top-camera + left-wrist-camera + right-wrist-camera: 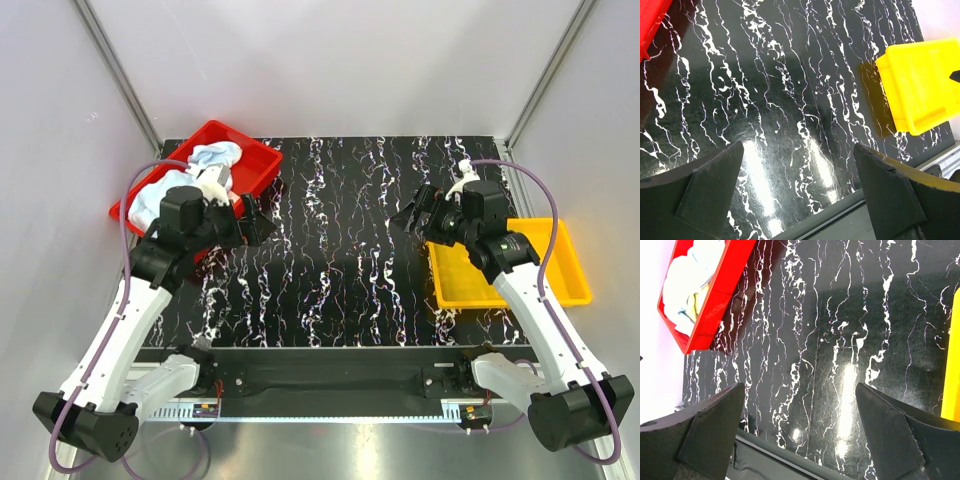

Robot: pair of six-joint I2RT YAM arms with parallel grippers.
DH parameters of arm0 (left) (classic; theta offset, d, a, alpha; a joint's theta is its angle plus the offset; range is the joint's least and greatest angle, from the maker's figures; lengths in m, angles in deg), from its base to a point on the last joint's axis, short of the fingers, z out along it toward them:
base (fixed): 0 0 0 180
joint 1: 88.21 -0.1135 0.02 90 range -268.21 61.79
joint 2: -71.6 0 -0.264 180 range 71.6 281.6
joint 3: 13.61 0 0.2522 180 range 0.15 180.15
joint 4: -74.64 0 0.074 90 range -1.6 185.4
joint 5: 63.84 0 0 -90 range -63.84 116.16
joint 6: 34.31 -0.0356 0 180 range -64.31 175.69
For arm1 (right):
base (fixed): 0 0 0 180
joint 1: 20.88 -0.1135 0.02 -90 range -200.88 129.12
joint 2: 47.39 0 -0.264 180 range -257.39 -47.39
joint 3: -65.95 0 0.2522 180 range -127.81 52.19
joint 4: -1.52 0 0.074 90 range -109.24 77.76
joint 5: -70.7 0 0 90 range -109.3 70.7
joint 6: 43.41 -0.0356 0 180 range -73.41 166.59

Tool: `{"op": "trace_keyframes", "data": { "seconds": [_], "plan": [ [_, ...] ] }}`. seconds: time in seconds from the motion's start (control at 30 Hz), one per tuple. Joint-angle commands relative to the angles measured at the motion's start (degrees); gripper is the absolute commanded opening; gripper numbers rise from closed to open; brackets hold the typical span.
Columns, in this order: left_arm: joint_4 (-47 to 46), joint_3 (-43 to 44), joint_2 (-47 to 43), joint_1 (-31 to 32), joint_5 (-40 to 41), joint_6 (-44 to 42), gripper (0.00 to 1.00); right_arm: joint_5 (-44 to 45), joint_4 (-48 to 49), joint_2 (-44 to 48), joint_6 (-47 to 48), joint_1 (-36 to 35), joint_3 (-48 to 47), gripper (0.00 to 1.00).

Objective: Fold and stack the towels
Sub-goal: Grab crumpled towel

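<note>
Several crumpled towels (205, 165), pale blue-white, lie heaped in the red tray (262, 158) at the back left. They also show in the right wrist view (687, 285), with a yellowish one among them. My left gripper (258, 220) is open and empty, held above the mat just right of the red tray. In its own view the left gripper (799, 192) has nothing between the jaws. My right gripper (412, 215) is open and empty, above the mat just left of the yellow tray. In its own view the right gripper (800, 435) has only mat between the jaws.
An empty yellow tray (570, 285) stands at the right edge of the black marbled mat (340, 260); it also shows in the left wrist view (922, 85). Grey walls and metal frame posts close in the back and sides.
</note>
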State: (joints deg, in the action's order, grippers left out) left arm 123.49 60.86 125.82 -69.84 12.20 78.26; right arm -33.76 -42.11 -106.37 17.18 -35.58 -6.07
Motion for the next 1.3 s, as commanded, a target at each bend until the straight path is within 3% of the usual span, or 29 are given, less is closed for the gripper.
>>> {"op": "trace_keyframes", "data": {
  "seconds": [0.0, 0.23, 0.33, 0.47, 0.63, 0.87, 1.03, 1.17, 1.27],
  "plan": [
    [-3.10, 2.75, -0.69, -0.26, -0.81, -1.21, 0.99, 1.45, 0.87, 0.36, 0.23, -0.33, -0.98, 1.00],
    [0.75, 7.65, 1.23, -0.18, 9.61, -1.29, 0.99, 0.05, 1.12, 1.41, -0.65, -0.24, 0.16, 1.00],
    [4.97, 12.75, 6.59, -1.75, 19.54, -2.52, 0.99, 0.13, 3.94, 2.20, 0.14, -0.24, 1.48, 1.00],
    [6.65, 21.36, 17.55, -7.55, 23.97, -3.85, 0.96, 0.05, 3.76, 0.98, 0.76, -0.33, 0.08, 1.00],
    [7.02, 27.88, 28.65, -13.87, 33.97, -6.13, 0.89, -7.16, 8.50, 1.59, -1.52, -0.33, 2.27, 1.00],
    [10.26, 40.18, 50.08, -19.77, 36.19, -8.15, 0.80, -7.78, 10.97, 1.33, -1.62, -0.33, 3.50, 1.00],
    [11.04, 46.42, 59.76, -21.09, 35.49, -11.58, 0.76, -7.43, 10.88, 0.01, -0.21, -0.33, 2.72, 1.00],
    [13.95, 52.93, 65.05, -21.01, 36.63, -12.81, 0.57, -6.81, 9.83, -0.35, 1.28, -0.33, 2.27, 1.00],
    [13.07, 53.72, 64.70, -21.01, 35.76, -13.78, 0.26, -5.93, 9.57, -0.26, 1.90, -0.24, 2.71, 1.00]
  ]
}}
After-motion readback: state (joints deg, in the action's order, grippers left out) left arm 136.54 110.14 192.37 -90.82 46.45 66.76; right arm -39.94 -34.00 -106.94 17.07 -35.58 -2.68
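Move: The crumpled light blue towel lies in the red bin, about 22 cm ahead of the left hand, 21 cm to its left and 15 cm below. The red bin's middle is about 22 cm ahead, 20 cm left and 17 cm below; the yellow towel, near the bin's closer right side, is roughly 15 cm ahead, 13 cm left and 19 cm down. From the right hand, the light blue towel is some 20 cm ahead, 51 cm left and 13 cm lower. The light blue towel is reached by the left hand, which swings forward and left about 23 cm each way, first rising nearly 4 cm, then sinking 18 cm over the rim into the red bin. The wrist turns counter-clockwise and tips the fingers steeply down; wide at the start, they close about two-thirds on a fold of the towel. ##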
